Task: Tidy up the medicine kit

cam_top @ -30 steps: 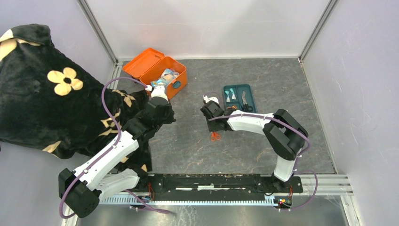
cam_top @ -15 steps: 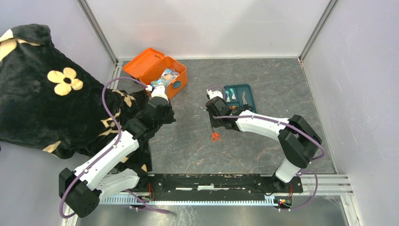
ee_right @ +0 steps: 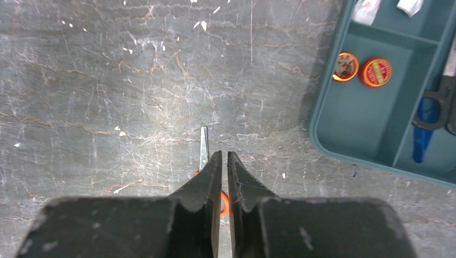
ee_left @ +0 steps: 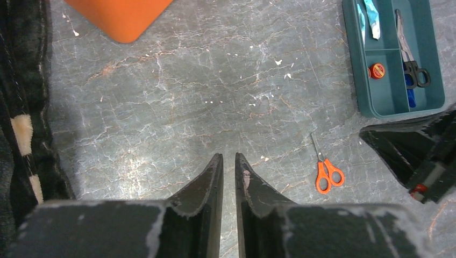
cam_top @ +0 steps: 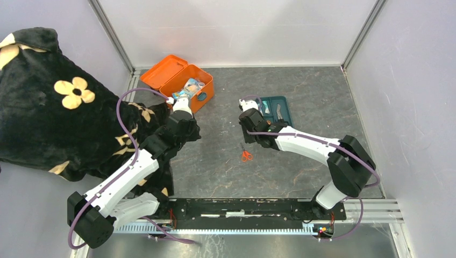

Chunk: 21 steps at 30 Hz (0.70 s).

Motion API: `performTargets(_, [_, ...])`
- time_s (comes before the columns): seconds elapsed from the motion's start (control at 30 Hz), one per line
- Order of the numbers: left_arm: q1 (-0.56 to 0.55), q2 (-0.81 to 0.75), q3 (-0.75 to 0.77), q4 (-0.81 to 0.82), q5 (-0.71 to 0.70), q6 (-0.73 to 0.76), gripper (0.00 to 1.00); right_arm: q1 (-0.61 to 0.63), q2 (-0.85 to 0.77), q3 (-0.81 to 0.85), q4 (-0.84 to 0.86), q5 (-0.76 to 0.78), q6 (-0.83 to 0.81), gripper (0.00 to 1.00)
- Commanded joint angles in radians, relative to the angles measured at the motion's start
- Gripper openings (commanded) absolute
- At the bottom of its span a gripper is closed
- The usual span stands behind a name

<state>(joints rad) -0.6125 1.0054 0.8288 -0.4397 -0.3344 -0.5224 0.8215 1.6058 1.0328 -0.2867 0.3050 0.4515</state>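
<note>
The orange medicine kit [cam_top: 185,81] stands at the back left with its lid open and packets inside; one corner of it [ee_left: 121,19] shows in the left wrist view. My left gripper [cam_top: 173,101] [ee_left: 228,156] hovers off the kit's near corner, its jaws a narrow gap apart and empty. My right gripper [cam_top: 244,110] [ee_right: 224,153] hangs beside the teal tray's left edge, jaws parted by a thin slit, holding nothing. Small orange-handled scissors [cam_top: 246,155] [ee_left: 325,172] [ee_right: 203,146] lie flat on the table below it.
The teal compartment tray [cam_top: 287,115] [ee_left: 395,105] [ee_right: 352,131] holds two round red tins [ee_right: 375,72], black-handled scissors [ee_left: 411,67] and white packets. A black blanket with cream flowers [cam_top: 54,102] covers the left side. Walls close the back and right.
My right arm has risen a little, ending beside the tray. The orange scissors, the kit and the left arm have stayed put.
</note>
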Motion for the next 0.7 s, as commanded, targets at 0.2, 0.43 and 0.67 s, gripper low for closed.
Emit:
performTargets(0.2, [0.003,-0.043,0.015,0.007,-0.092,0.008,0.28,-0.012,-0.163,-0.048,0.059,0.072,-0.061,0.34])
performTargets(0.43, [0.003,-0.071,0.057,-0.03,-0.128,-0.003,0.34,-0.02,-0.292,-0.135,0.153,0.134,-0.115,0.46])
performTargets(0.67, [0.003,-0.084,0.095,-0.045,-0.137,-0.04,0.46,-0.071,-0.36,-0.167,0.122,0.202,-0.17,0.71])
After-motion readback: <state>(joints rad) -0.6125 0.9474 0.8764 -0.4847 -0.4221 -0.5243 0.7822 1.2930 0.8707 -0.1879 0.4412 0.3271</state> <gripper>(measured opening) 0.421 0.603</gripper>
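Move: The orange scissors lie about 5 cm back and 2 cm left of my right hand, some 8 cm below it. From the same hand, the teal tray's middle is roughly 12 cm ahead and 10 cm right, 7 cm lower. From my left hand the scissors are about 4 cm back, 21 cm right and 17 cm down; the orange box stands some 27 cm ahead and 7 cm left, 12 cm lower. I lift my right hand about 7 cm clear of the orange scissors, opening its nearly shut fingers to past half, and swing it some 5 cm right to above the tray's near-left corner, fingertips tipping up about 15 degrees. My left hand rises about 3 cm with a slight shift left, opening its fingers to under half. ##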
